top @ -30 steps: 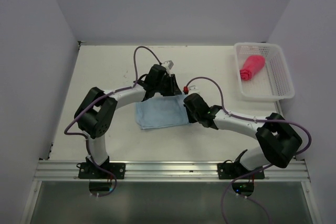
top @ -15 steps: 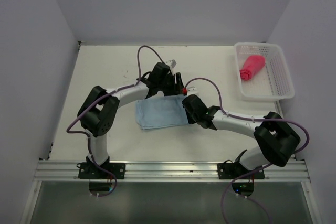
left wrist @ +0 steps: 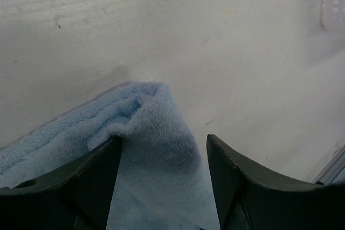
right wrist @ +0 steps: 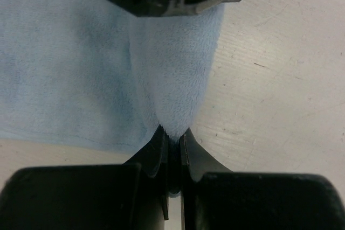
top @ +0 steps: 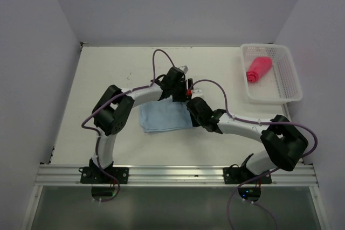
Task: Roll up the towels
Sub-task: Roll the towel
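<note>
A light blue towel [top: 160, 118] lies flat on the table in the middle, folded over at its right edge. My right gripper [right wrist: 172, 133] is shut on the towel's near right corner [right wrist: 178, 79], pinching a raised ridge of cloth. At the far right corner my left gripper [left wrist: 163, 141] stands open, its two fingers astride the bunched cloth [left wrist: 145, 111] without pressing it. From above, the left gripper [top: 181, 86] and right gripper [top: 192, 106] sit close together at that edge. A rolled red-pink towel [top: 257, 69] lies in the white basket [top: 287, 82].
The white mesh basket stands at the back right by the right wall. White walls close in the table on the left, back and right. A metal rail [top: 172, 175] runs along the near edge by the arm bases.
My left gripper has opened and slid right along the towel's far edge to its right corner. The right gripper has kept its hold and shifted slightly back.
</note>
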Robot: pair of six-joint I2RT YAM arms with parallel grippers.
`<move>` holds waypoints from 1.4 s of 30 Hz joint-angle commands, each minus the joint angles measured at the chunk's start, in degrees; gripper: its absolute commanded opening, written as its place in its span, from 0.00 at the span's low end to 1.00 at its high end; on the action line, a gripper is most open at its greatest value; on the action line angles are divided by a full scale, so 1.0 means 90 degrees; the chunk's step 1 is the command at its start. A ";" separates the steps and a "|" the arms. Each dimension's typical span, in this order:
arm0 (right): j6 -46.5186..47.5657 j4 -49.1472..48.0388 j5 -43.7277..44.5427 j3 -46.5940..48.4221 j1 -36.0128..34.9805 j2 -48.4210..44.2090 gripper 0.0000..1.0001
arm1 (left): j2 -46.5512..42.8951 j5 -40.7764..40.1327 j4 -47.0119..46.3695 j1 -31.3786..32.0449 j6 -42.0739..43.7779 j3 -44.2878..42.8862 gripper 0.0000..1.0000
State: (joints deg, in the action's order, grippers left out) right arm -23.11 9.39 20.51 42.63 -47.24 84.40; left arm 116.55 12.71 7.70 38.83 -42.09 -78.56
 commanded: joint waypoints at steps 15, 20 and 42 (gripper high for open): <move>0.0351 -0.0555 0.0679 -0.0088 -0.0190 -0.0062 0.00 | 0.0360 -0.0690 0.0765 0.0188 0.0643 -0.0538 0.26; 0.0410 -0.0350 0.0953 -0.0069 -0.0307 -0.0061 0.00 | 0.0273 -0.0689 0.0532 0.0119 0.0497 -0.0412 0.06; -0.0147 0.0870 0.2944 0.0380 -0.1547 0.0611 0.00 | -0.0899 -0.0641 -0.2144 -0.0691 -0.0656 0.1395 0.00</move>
State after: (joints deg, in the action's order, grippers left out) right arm -25.32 10.17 40.73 44.07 -58.81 88.33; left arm 111.59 12.86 -1.37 36.67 -47.53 -67.51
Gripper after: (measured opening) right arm 0.059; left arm 0.048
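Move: The blue towel's thick rolled strip runs fore and aft on its right side, its far end almost straight under the left hand's open fingers, some 2 cm below. The flat, unrolled part centres about 11 cm left and 7 cm back from that hand. The right hand already pinches the strip's near end; from it the far end lies about 11 cm ahead and 3 cm left, the flat part some 14 cm left and 4 cm ahead. The towel's far rolled end, already straddled by the left fingers, is pinched as they sink about 1.5 cm and close; keeping that grip, the left hand then draws it some 2 cm left over the towel, rising slightly. The right hand keeps its pinch on the near end almost in place while its wrist leans left and back over the fingers by about 15 degrees, ending with a small shift back and left. ##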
